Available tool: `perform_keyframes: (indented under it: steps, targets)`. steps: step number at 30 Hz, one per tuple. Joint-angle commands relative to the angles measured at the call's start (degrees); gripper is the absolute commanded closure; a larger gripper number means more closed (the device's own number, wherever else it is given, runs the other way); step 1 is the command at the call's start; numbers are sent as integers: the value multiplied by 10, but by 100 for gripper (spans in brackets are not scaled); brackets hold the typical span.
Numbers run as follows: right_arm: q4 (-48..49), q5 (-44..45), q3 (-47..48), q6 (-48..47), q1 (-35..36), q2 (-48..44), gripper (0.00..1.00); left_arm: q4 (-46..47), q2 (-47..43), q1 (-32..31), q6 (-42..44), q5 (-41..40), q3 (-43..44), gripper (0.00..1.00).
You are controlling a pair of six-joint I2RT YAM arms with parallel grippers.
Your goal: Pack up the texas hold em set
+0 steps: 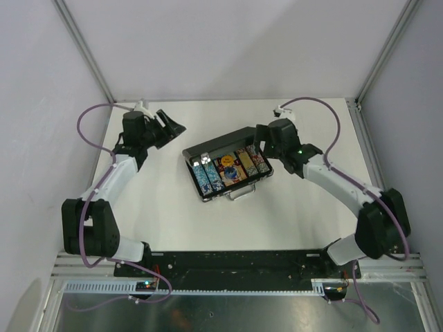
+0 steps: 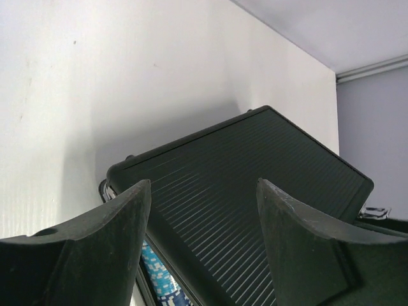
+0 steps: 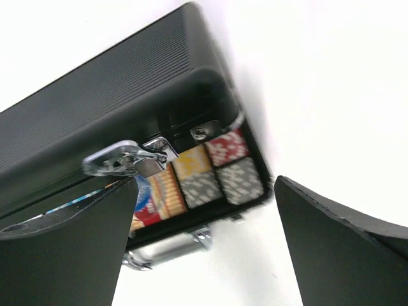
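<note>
The texas hold em set is a small black briefcase (image 1: 239, 187) lying in the middle of the table. Its tray holds rows of chips (image 1: 208, 176) and card decks (image 1: 232, 169). The ribbed lid (image 1: 223, 143) stands half raised over the back edge. My left gripper (image 1: 171, 129) hovers open and empty behind the case's left end; its wrist view looks down the lid's outer face (image 2: 255, 191), with blue chips (image 2: 159, 280) below. My right gripper (image 1: 261, 142) is open at the lid's right end, touching nothing that I can see. Its wrist view shows the lid (image 3: 95, 95), a chrome latch (image 3: 127, 159), chips (image 3: 223, 172) and the handle (image 3: 166, 252).
White walls and metal frame posts (image 1: 83, 48) enclose the white table (image 1: 159, 214). The arms' base rail (image 1: 235, 266) runs along the near edge. Purple cables (image 1: 83, 128) loop off both arms.
</note>
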Motion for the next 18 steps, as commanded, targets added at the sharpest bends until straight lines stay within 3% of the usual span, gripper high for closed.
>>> perform_keyframes:
  steps: [1,6,14,18]
  targets:
    - [-106,192,20,-4,19,-122,4,8,-12,-2,10,4,-23,28]
    - [-119,144,-5,-40,0,-164,1,9,-15,-14,8,-5,-46,28]
    - [-114,68,-42,-45,-14,-150,1,8,-37,-45,2,-26,-107,26]
    - [-79,-11,-98,-40,-40,-162,1,9,-63,-73,-5,-51,-157,24]
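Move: The right hand, just behind the black case's right front corner and above it, is at the half-closed lid: the lid's middle is about 15 cm left, 4 cm ahead and 6 cm lower. The case's middle lies some 13 cm left, 1 cm back and 14 cm down, its handle 8 cm left and 12 cm back. From the left hand, the case's middle is about 17 cm right, 5 cm back and 17 cm down; the lid's middle 16 cm right, level, 8 cm down. The right hand comes free of the half-closed lid, swinging right, up about 9 cm and a little back, fingertips tipping up, then sinks again and eases back beside the case's right end, fingers still wide open. Meanwhile the left hand, open too, sinks about 8 cm and draws back 5 cm towards the case's left side, drifting slightly right and tipping down some 10 degrees. ##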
